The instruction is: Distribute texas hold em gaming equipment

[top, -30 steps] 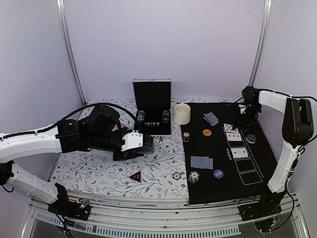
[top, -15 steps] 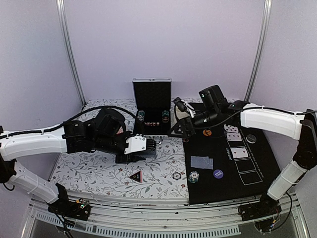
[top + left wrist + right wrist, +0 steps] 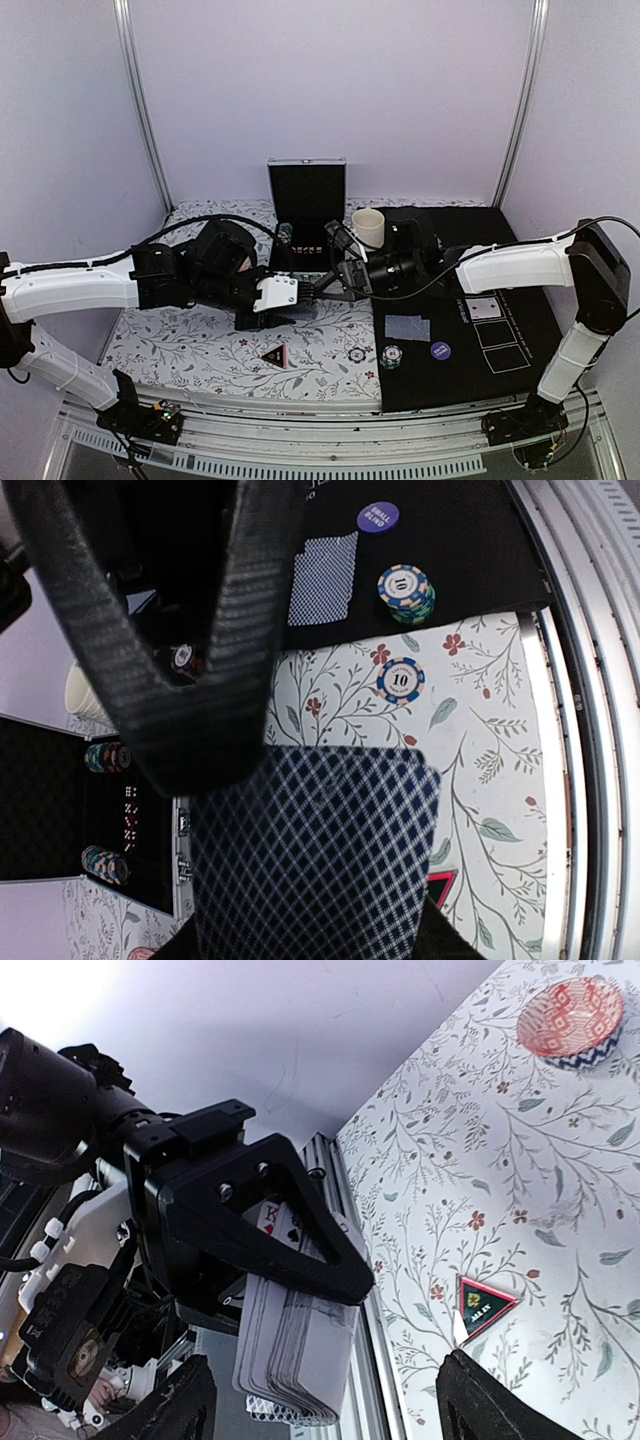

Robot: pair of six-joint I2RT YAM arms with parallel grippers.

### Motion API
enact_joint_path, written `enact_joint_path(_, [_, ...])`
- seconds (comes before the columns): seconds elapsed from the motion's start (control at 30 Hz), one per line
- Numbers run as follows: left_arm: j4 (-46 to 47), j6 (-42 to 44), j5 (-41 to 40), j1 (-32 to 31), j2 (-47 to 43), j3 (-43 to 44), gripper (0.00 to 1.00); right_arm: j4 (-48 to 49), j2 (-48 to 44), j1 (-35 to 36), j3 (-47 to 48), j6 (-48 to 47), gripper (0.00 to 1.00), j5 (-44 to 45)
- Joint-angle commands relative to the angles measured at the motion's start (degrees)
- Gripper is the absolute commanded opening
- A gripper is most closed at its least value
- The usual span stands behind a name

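My left gripper (image 3: 287, 298) is shut on a deck of playing cards (image 3: 296, 314) over the floral cloth, left of the middle. In the left wrist view the deck's blue checked back (image 3: 315, 850) fills the lower frame between my left gripper (image 3: 315, 930) fingers. My right gripper (image 3: 335, 280) stands open right beside the deck, its tips on either side of it. The right wrist view shows the deck (image 3: 295, 1350) edge-on with white faces, clamped by a left finger (image 3: 260, 1220), and my right gripper (image 3: 325, 1410) wide around it. The black red-edged triangle marker (image 3: 273, 354) lies below.
A single chip (image 3: 357, 355), a chip stack (image 3: 391, 356), a blue disc (image 3: 440, 350) and face-down cards (image 3: 407, 327) lie near the black mat's (image 3: 520, 340) left edge. An open black case (image 3: 307, 215) and a cream cup (image 3: 368, 228) stand behind. A pink dish (image 3: 570, 1020) sits far left.
My right arm has swung from the mat's far right side leftwards to the deck, and its jaws have widened. The left arm with the deck has barely moved.
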Motion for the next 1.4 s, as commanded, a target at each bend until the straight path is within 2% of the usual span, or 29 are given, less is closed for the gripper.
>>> enact_joint_path(0.0, [1.4,-0.7,0.6,0.3,0.0,0.5,0.44,6.7,2.4,1.6,0.8,2.6,0.76,-4.1])
enact_joint_path(0.13, [1.4,-0.8,0.7,0.3,0.1,0.5,0.44,8.0,3.4,2.6,0.9,2.7,0.73,-5.2])
enact_joint_path(0.27, [1.4,-0.8,1.3,0.4,0.1,0.7,0.44,8.5,5.3,2.7,1.9,4.5,0.49,-4.5])
enact_joint_path(0.4, [1.5,-0.8,1.4,0.4,0.3,0.7,0.44,8.2,5.7,2.8,1.9,5.1,0.3,-3.9])
enact_joint_path(0.5, [1.5,-1.0,1.4,0.5,0.4,0.8,0.44,7.4,5.4,2.8,2.0,5.1,0.05,-4.6])
enact_joint_path(0.53, [1.5,-0.9,1.4,0.5,0.5,0.8,0.44,6.9,5.1,2.7,2.0,5.1,0.03,-4.7])
enact_joint_path(0.6, [1.5,-1.1,1.5,0.6,0.6,0.8,0.45,5.7,4.3,2.7,2.0,4.9,0.02,-4.5])
enact_joint_path(0.63, [1.5,-1.2,1.5,0.7,0.7,0.9,0.49,4.6,3.8,2.6,1.9,4.5,0.02,-4.1])
enact_joint_path(0.73, [0.9,-3.2,1.8,0.6,1.3,1.8,0.85,-0.1,1.6,1.3,1.7,2.9,0.02,-2.7])
enact_joint_path(0.77, [-0.3,-4.5,2.0,0.6,1.9,2.8,0.94,-1.4,0.8,0.6,1.2,2.5,0.02,-2.1])
enact_joint_path(0.8, [-1.7,-6.2,2.1,0.6,2.3,4.3,0.98,-2.5,-0.2,-0.4,0.6,2.0,0.02,-1.7])
enact_joint_path(0.97, [-7.2,-19.4,1.1,0.7,1.8,7.1,0.98,-7.8,-6.5,-6.1,-3.0,-0.8,0.02,-0.4])
enact_joint_path(1.1, [-10.3,-28.2,1.6,0.4,1.5,2.4,0.98,-15.6,-11.1,-11.7,-4.2,-6.2,0.02,0.6])
enact_joint_path(1.23, [-13.4,-38.6,-3.4,0.6,7.3,1.8,0.98,-22.1,-14.9,-15.6,-4.6,-11.4,0.02,1.5])
enact_joint_path(1.37, [-9.9,-43.4,-1.8,0.7,12.2,0.7,0.98,-24.8,-18.3,-16.8,-5.4,-14.9,0.02,1.8])
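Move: The card deck is already in the left gripper; from the open right gripper the deck's middle is about 4 cm left, 2 cm back and 2 cm below. The face-down cards lie some 22 cm to the right gripper's right and 4 cm ahead, the white cup 27 cm ahead and 14 cm right. From the left gripper, the ALL IN button is about 16 cm below, 3 cm left and 1 cm back; the 10 chip is 16 cm right, level with the button. Ease the right gripper 2 cm left and back onto the deck while the left holds still, then shut its fingers on the cards. Only then open the left wide, and draw the deck right and forward, about 15 cm, with the right. Lift the empty left slightly, then drop it some 8 cm towards the ALL IN button, turning about 30 degrees counter-clockwise and tipping steeper. ##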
